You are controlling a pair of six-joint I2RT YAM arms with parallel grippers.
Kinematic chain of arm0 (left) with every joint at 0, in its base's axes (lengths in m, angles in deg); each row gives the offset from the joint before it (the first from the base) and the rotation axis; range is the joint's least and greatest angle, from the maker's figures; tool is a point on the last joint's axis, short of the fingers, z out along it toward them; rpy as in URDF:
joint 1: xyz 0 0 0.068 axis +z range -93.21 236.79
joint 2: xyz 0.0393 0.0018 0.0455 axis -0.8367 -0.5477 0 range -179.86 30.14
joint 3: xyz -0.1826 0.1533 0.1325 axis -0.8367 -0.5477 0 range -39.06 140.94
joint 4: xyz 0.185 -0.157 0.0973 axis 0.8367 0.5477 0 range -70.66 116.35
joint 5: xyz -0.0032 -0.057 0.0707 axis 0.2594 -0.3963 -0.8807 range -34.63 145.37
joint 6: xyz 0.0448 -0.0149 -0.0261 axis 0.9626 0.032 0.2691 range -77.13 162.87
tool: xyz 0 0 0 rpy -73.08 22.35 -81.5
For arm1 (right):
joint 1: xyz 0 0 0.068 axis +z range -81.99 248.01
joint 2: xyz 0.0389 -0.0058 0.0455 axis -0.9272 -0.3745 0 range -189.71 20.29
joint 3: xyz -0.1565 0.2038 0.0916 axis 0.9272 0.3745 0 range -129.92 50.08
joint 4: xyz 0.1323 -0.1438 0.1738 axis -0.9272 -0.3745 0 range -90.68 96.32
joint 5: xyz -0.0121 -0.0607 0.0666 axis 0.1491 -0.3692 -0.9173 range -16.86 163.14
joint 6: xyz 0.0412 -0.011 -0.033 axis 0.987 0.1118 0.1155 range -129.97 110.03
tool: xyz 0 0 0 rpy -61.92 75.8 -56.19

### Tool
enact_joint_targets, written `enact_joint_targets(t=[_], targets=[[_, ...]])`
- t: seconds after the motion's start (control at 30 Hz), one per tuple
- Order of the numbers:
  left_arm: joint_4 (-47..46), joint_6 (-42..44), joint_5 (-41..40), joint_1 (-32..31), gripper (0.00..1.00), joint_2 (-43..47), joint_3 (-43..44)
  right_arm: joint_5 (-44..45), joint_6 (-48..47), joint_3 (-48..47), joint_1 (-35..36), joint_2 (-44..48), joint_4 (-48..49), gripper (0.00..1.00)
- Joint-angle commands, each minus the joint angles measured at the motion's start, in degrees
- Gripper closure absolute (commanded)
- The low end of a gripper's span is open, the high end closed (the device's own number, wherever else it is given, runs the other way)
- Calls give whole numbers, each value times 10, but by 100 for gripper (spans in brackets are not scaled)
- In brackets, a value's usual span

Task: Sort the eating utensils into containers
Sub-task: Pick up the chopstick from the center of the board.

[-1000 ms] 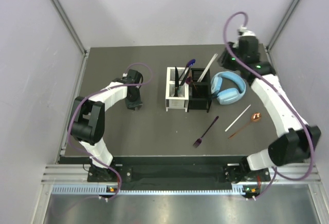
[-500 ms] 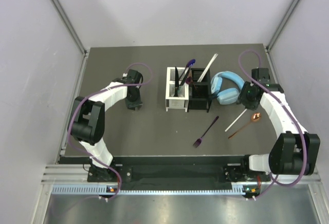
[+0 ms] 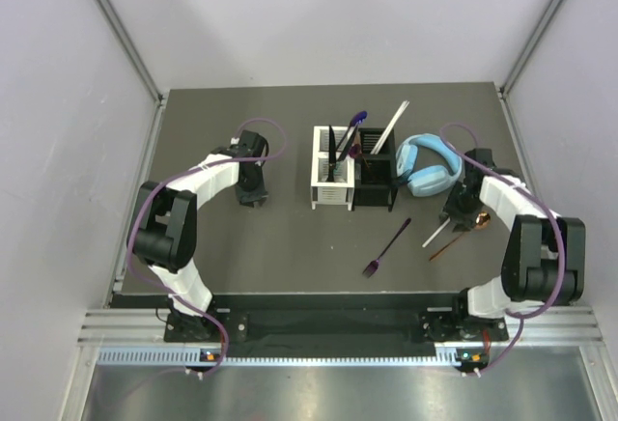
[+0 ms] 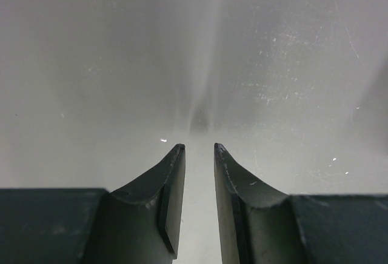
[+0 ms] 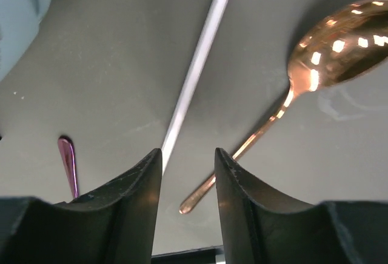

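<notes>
A white caddy [image 3: 331,189] and a black caddy [image 3: 375,187] stand side by side mid-table, with a blue-purple utensil [image 3: 356,122] and a white stick [image 3: 392,126] poking out of them. On the table lie a purple fork [image 3: 387,246], a white stick [image 3: 439,229] and a copper spoon [image 3: 480,219]. My right gripper [image 5: 188,155] hovers open low over the stick [image 5: 200,64] and the spoon [image 5: 330,43]; the spoon's handle end lies below the gap between the fingers. At the left, my left gripper [image 4: 199,148] points down at bare table, jaws a little apart and holding nothing.
Light-blue headphones [image 3: 426,165] lie right of the black caddy, close behind my right gripper [image 3: 456,216]. The fork's handle tip [image 5: 68,164] shows left of the right fingers. Grey walls enclose the table on three sides. My left gripper [image 3: 253,199] is well left of the white caddy.
My right arm has swung from the back right corner forward and down, ending low over the white stick and copper spoon. The left arm has not moved.
</notes>
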Motion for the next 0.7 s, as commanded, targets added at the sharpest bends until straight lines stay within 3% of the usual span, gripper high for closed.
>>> enact_joint_targets(t=[0.0,0.17,0.3,0.47,0.53,0.57,0.6,0.67], targets=[[0,4,-2,4,69,0,9,-28,8,-2,-6,-25,52,61],[1,6,-4,4,69,1,7,-32,8,-9,-6,-52,57,61],[4,6,-5,4,69,-2,14,-30,4,-18,-8,-76,50,69],[5,6,-6,4,69,-4,18,-19,5,-28,-14,-98,32,70],[7,7,-6,4,69,-5,17,-21,2,-30,-17,-100,32,78],[7,7,-6,4,69,-5,17,-23,2,-32,-17,-102,32,94],[7,7,-8,4,69,-5,17,-29,0,-33,-18,-102,31,100],[8,7,-7,4,69,-6,18,-34,-4,-37,-18,-102,31,100]])
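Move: The right hand hangs some 2 cm above the lone white chopstick, whose middle lies about 2 cm ahead of it, neither left nor right. The copper spoon slants close by, its middle about 4 cm back and 2 cm to the right; the blue headphones are roughly 14 cm ahead and 6 cm left, the purple fork about 6 cm back and 16 cm left. From the left hand the chopstick lies some 52 cm right and 3 cm back. Lower the right gripper about 2 cm onto the white chopstick, easing roughly 1 cm forward on the way, with hardly any wrist turn. Once down near the table, hold that height and close the fingers almost fully, pinching the chopstick near its middle between the tips, clear of the spoon handle on the right. ##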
